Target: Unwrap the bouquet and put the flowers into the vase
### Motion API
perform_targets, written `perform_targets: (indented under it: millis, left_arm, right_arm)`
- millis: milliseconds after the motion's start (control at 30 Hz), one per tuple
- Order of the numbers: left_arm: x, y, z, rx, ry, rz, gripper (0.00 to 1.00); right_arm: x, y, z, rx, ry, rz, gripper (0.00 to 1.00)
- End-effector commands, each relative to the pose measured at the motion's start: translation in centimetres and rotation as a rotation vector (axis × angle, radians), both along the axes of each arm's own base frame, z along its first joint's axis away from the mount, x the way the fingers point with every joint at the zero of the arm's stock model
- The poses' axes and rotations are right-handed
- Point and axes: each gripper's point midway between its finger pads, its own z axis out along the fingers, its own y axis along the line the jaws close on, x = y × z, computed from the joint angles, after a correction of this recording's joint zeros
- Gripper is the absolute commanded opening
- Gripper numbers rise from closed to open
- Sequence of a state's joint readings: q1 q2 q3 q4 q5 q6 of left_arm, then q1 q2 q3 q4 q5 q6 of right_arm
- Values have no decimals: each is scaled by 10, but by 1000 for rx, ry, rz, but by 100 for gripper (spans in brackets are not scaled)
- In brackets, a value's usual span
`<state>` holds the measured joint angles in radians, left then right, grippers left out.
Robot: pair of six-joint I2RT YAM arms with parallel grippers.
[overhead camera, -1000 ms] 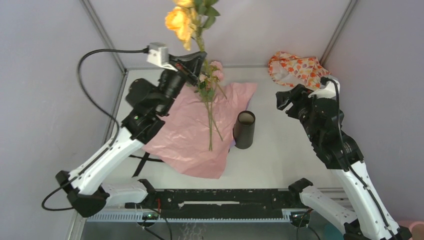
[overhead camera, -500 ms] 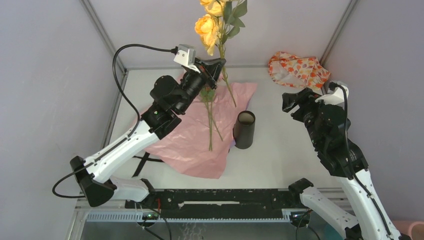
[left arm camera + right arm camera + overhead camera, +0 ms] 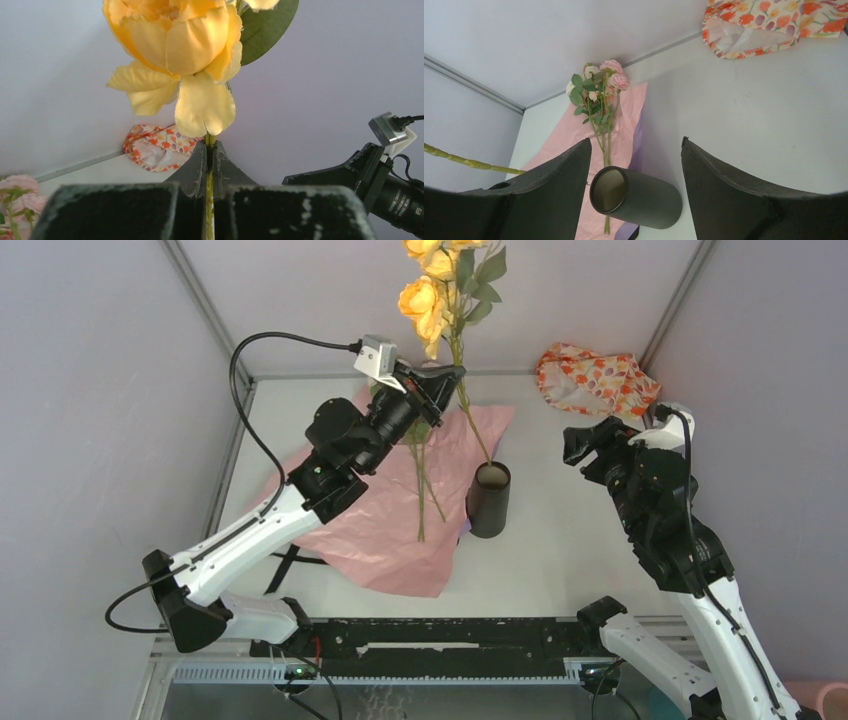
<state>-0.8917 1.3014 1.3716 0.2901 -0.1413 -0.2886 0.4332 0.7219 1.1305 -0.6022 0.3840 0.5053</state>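
My left gripper (image 3: 447,380) (image 3: 209,150) is shut on the thin green stem of a yellow rose sprig (image 3: 428,298) (image 3: 175,45), held high and upright. In the top view the stem slants down to the mouth of the black vase (image 3: 488,502) (image 3: 636,197). The vase's pale inside looks bare in the right wrist view, where the stem (image 3: 469,162) passes behind my finger. Pink and white flowers (image 3: 424,455) (image 3: 599,85) lie on the opened pink paper (image 3: 385,525) (image 3: 624,125). My right gripper (image 3: 583,445) (image 3: 635,141) is open, to the right of the vase and facing it.
The orange-flowered cloth (image 3: 597,380) (image 3: 774,20) lies crumpled in the far right corner. Black ribbon (image 3: 283,562) sticks out from under the paper's near left edge. Grey walls close in the table on three sides.
My left gripper has carried the yellow sprig to the right, and the stem's lower end has swung from over the paper to the vase mouth. The right arm shifted slightly, then held still.
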Motion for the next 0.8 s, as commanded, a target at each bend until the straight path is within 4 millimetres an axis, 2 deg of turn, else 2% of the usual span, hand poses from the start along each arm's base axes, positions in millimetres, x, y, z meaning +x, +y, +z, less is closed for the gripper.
perform_targets:
  millis: [0,400,767]
  left_arm:
    - [-8,-5,-2,-35,2,-40,0]
    - [11,-26,-87,71,124,-31,0]
    - [23,-50,-139,115,233,-61,5]
  right_arm:
    - [3,1,7,22,-23,-1,75]
    - [3,5,3,32,-25,16,75]
    - [5,5,-3,29,-15,15,75]
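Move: The left hand holds the yellow flowers by their stem, high over the table. The vase stands about 3 cm ahead and 9 cm to its right, its middle some 41 cm below. The remaining flowers lie about 20 cm ahead and 5 cm to the left of this hand, on the pink wrapping, whose middle is about 7 cm ahead and 12 cm left, both nearly 50 cm down. From the idle right hand the vase is about 5 cm ahead, 11 cm left and 27 cm down. The left hand lowers the yellow flowers some 15 cm towards the vase, easing about 4 cm to the right and a couple of centimetres forward as it sinks, slowing near the end, so that the stem's lower end passes down through the vase mouth. On the way the wrist tips the upward-slanting fingers down by about 15 degrees to nearly level, and they stay pinched on the stem just below the lowest bloom. ##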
